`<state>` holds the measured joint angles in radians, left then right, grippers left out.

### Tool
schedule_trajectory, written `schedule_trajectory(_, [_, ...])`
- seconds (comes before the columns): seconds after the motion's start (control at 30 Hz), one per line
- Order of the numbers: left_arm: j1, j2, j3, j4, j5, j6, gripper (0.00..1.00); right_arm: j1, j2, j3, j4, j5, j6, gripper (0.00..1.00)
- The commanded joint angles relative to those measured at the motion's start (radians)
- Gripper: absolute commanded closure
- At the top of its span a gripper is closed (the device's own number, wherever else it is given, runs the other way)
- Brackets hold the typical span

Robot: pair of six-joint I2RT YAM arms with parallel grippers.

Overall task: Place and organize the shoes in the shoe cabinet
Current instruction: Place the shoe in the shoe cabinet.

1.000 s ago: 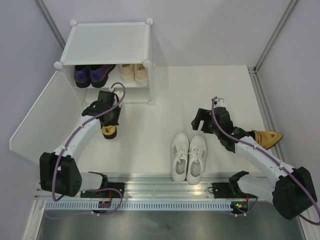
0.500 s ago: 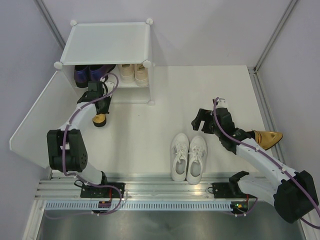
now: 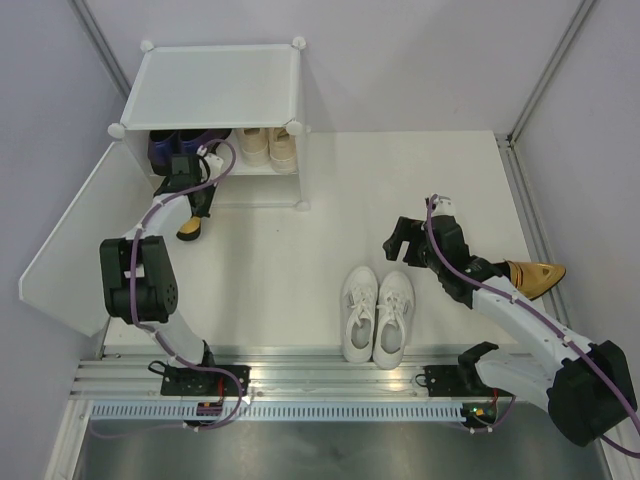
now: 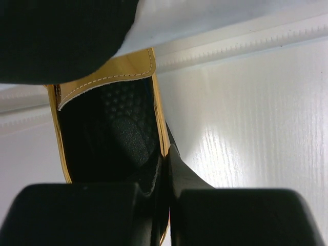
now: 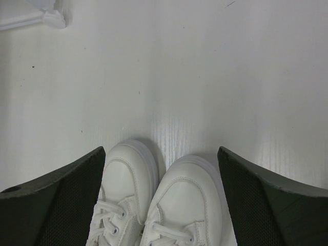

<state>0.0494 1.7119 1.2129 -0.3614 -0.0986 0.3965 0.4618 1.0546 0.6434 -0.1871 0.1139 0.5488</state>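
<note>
The shoe cabinet (image 3: 220, 85) stands at the back left, with purple loafers (image 3: 165, 150) and beige sneakers (image 3: 268, 145) on its shelf. Just in front of its opening my left gripper (image 3: 195, 205) is shut on the side wall of a gold heel (image 3: 188, 228). The left wrist view shows that gold heel (image 4: 133, 69) pinched between the fingers (image 4: 189, 179). My right gripper (image 3: 400, 240) hangs open above the toes of the white sneakers (image 3: 378, 315). The right wrist view has the white sneakers (image 5: 189, 195) between the spread fingers of the right gripper (image 5: 160, 154). A second gold heel (image 3: 535, 272) lies at the right, partly behind the right arm.
The cabinet's door panel (image 3: 75, 235) lies swung open to the left of the left arm. Grey walls close in both sides and the back. A metal rail (image 3: 330, 375) runs along the near edge by the arm bases.
The left arm has carried the gold heel back and to the left, close to the cabinet's opening. The right arm has stayed where it was.
</note>
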Motion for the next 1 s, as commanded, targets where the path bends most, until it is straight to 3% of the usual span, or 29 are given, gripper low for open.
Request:
schedule_trajectory(0.0, [0.006,0.006,0.069,0.125,-0.046,0.074,0.98,-0.003,0.001,-0.001,0.032,0.035,-0.016,0.07])
schedule_trajectory(0.13, [0.012,0.043,0.088,0.127,-0.050,0.071,0.97,-0.003,0.015,0.004,0.032,0.035,-0.016,0.07])
schedule_trajectory(0.23, [0.012,0.060,0.093,0.141,-0.058,0.071,0.90,-0.003,0.021,0.004,0.032,0.036,-0.018,0.07])
schedule_trajectory(0.37, [0.015,0.081,0.108,0.144,-0.081,0.061,0.72,-0.003,0.025,0.006,0.034,0.041,-0.020,0.07])
schedule_trajectory(0.73, [0.021,0.071,0.091,0.148,-0.102,0.005,0.63,-0.003,0.030,0.006,0.034,0.033,-0.023,0.07])
schedule_trajectory(0.97, [0.020,-0.020,0.043,0.147,-0.036,-0.047,0.49,-0.003,0.021,0.004,0.035,0.024,-0.021,0.07])
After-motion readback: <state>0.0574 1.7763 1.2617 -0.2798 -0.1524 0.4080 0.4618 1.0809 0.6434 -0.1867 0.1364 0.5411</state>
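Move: My left hand holds the gold shoe by its side wall, toe already entering the cabinet's lower left compartment; the place for it lies about 8 cm ahead, 2 cm left and 8 cm below. The purple shoes stand on the shelf above, roughly 12 cm ahead, 2 cm left and 10 cm above; the beige shoes share that shelf, 12 cm ahead and 18 cm right. From my right hand, the place is around 22 cm ahead, 53 cm left and 11 cm below. I ease my left hand forward about 3 cm and a little left, into the lower left compartment beneath the purple shoes, first dipping roughly 1 cm, then coming back up as my fingertips point slightly farther forward. From the bottom of the dip I spread my fingers to about half open, letting go of the gold shoe's side wall and leaving it standing between the fingertips. ##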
